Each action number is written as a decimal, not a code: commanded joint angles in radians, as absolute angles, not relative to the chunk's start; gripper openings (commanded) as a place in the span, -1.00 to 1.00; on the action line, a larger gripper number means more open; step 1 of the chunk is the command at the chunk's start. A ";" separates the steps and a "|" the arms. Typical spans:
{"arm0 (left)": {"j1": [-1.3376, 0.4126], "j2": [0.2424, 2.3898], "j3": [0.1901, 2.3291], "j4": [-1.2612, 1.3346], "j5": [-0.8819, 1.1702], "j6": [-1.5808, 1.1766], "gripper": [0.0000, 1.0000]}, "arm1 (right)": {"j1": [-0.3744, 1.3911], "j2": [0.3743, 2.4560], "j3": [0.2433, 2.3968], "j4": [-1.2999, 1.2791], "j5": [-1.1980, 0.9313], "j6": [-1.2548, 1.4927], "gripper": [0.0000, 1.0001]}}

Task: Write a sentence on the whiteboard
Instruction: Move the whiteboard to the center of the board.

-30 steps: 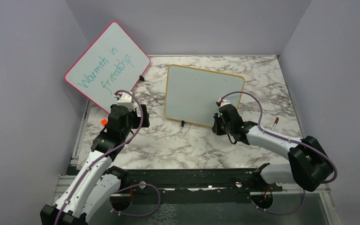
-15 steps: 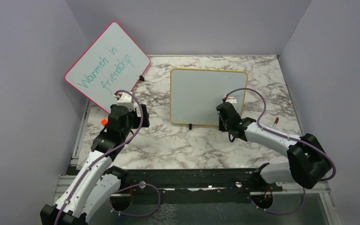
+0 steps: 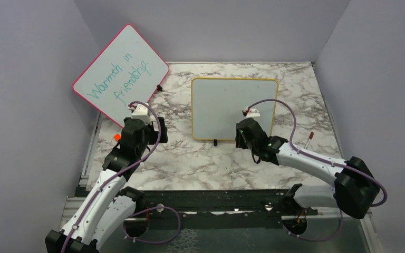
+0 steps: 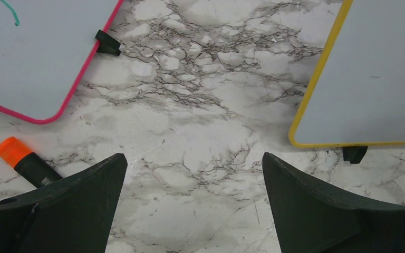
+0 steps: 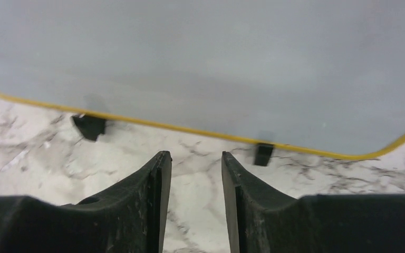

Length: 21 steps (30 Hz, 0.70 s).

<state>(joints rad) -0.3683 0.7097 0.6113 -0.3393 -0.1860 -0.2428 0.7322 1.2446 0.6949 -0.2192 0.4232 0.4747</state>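
The whiteboard (image 3: 234,108) with the yellow frame stands upright on two black feet at mid-table, square to the table edge. Its face is blank, and no sentence shows on it. My right gripper (image 3: 242,136) hovers just in front of its lower right edge. In the right wrist view the right gripper (image 5: 196,154) is open with only marble between its fingers, facing the yellow frame (image 5: 190,130). My left gripper (image 3: 148,128) sits left of the board. The left wrist view shows the left gripper (image 4: 195,158) wide open and empty over the marble.
A pink-framed board (image 3: 121,74) with teal writing leans at the back left. An orange-capped marker (image 4: 23,161) lies by my left gripper, and is also seen from above (image 3: 117,137). Another marker (image 3: 309,137) lies at the right. Grey walls enclose the marble table (image 3: 190,158).
The yellow-framed whiteboard swung from skewed to square with the table. My right gripper went from shut to open and rose a little. The left arm stayed still.
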 commanded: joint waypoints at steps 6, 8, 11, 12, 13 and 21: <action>-0.370 0.708 0.639 -0.329 -0.209 -0.247 0.98 | 0.950 1.421 0.792 -0.075 0.546 0.597 -0.09; -0.370 0.709 0.640 -0.330 -0.209 -0.247 0.98 | 0.972 1.470 0.824 -0.053 0.562 0.598 -0.08; -0.370 0.710 0.639 -0.330 -0.206 -0.247 0.98 | 1.001 1.546 0.876 -0.059 0.604 0.616 -0.08; -0.370 0.710 0.639 -0.330 -0.206 -0.247 0.98 | 1.005 1.573 0.891 -0.064 0.623 0.632 -0.07; -0.370 0.709 0.639 -0.330 -0.206 -0.247 0.98 | 1.009 1.597 0.904 -0.074 0.642 0.655 -0.07; -0.370 0.706 0.637 -0.330 -0.204 -0.247 0.98 | 1.014 1.748 0.983 -0.082 0.692 0.673 -0.10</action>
<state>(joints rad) -0.3683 0.7120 0.6113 -0.3393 -0.1909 -0.2432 1.0069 1.6978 0.9432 -0.0891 0.6147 0.6376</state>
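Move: About 12 cm to the right hand's left, 1 cm farther out and 5 cm below sits the left black clip on the yellow-framed whiteboard's near edge. The right clip lies nearly under this hand, about 1 cm ahead, 1 cm right and 5 cm down; the board's middle is some 12 cm ahead, 5 cm left and 5 cm down. From the left hand, the left clip is about 21 cm right, 3 cm ahead and 13 cm below. Sweeping about 12 cm left along the board's near edge, the right hand leaves the right clip for the left one, dipping back about 2 cm before easing forward again. Most of its 3.5 cm descent comes as the sideways travel dies out, lining the still half-open fingers up on either side of the left clip; a touch can't be made out. ##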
